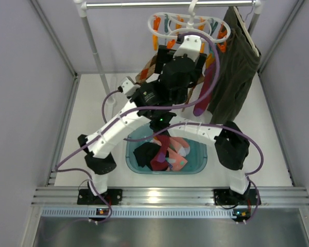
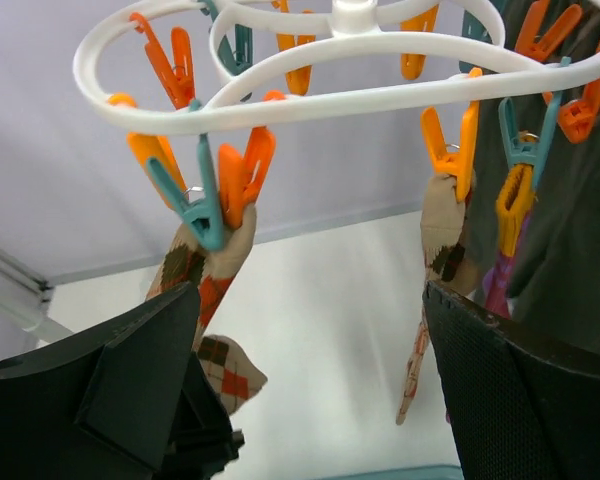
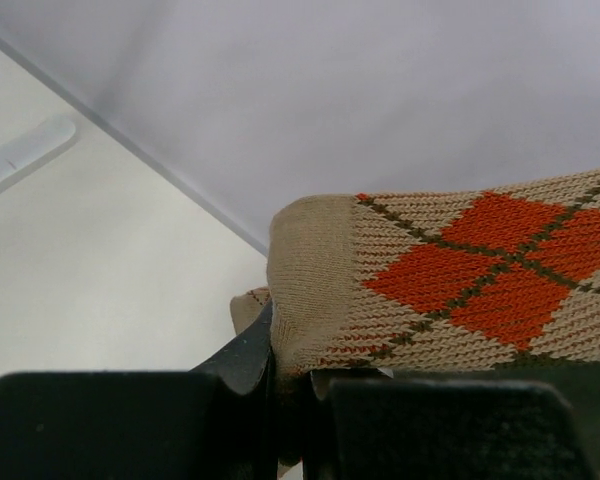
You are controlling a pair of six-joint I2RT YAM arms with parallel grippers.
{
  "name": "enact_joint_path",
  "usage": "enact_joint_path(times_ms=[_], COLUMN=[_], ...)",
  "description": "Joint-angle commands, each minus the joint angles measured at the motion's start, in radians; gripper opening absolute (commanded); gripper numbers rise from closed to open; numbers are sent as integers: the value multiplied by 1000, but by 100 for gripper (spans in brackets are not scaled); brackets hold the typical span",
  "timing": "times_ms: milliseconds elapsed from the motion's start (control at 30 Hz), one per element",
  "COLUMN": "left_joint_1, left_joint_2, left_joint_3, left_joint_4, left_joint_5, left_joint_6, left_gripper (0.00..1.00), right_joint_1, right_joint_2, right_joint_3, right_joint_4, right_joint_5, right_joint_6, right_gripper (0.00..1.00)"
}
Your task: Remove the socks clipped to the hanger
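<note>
The white ring hanger (image 1: 188, 28) (image 2: 360, 100) hangs from the rail by its hook, ringed with orange and teal clips. Argyle socks hang clipped at its left (image 2: 205, 300) (image 1: 147, 69) and right (image 2: 445, 250), beside a purple sock (image 2: 500, 285) (image 1: 208, 87). My left gripper (image 2: 312, 300) (image 1: 184, 51) is raised just under the ring, open wide, with nothing between its fingers. My right gripper (image 3: 295, 375) is shut on the cuff edge of an argyle sock (image 3: 460, 280). In the top view it is mostly hidden beneath the left arm.
A teal basin (image 1: 202, 149) on the table between the arm bases holds loose socks, a black one (image 1: 144, 154) and a pink one (image 1: 179, 149) among them. A dark olive garment (image 1: 237, 67) hangs right of the ring. A white rack post (image 1: 95, 51) stands at the left.
</note>
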Motion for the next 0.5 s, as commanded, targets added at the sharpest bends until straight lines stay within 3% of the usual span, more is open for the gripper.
enact_joint_path(times_ms=[0,233,367,467], left_joint_1=[20,92,95,107], left_joint_2=[93,187,235,262], left_joint_3=[147,149,137,143], left_joint_4=[7,116,324,386], left_joint_5=[-92,-164,-210,-210], left_joint_6=[120,211,398,447], left_gripper=[96,80,77,74], right_joint_1=[32,33,32,33], right_joint_2=[16,-6,-13,-18], right_joint_3=[37,2,-21,-34], right_joint_4=[-12,3,3,4], right_joint_5=[-16,-60,-89,-112], right_joint_6=[-41,-50,-50,-50], right_gripper=[0,0,0,0])
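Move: About 10 cm ahead of the left hand and 5 cm to its left, roughly level, hang the teal and orange clips that pinch the top of the argyle sock. The second argyle sock's clip is about 9 cm ahead and 8 cm right of the hand, the purple sock's clip about 10 cm ahead and 12 cm right, both near its height. From the right hand, the first clips lie some 17 cm up, 9 cm right and 4 cm ahead. Reaching forward about 7 cm towards the teal and orange clips, the left hand dips some 4 cm beneath the hanger rim, then starts to rise and curves left. It swings about 15 degrees counter-clockwise and rolls its left side up, its wide-open fingers narrowing by roughly a quarter. The right hand stays put, still pinching the lower end of the argyle sock. ##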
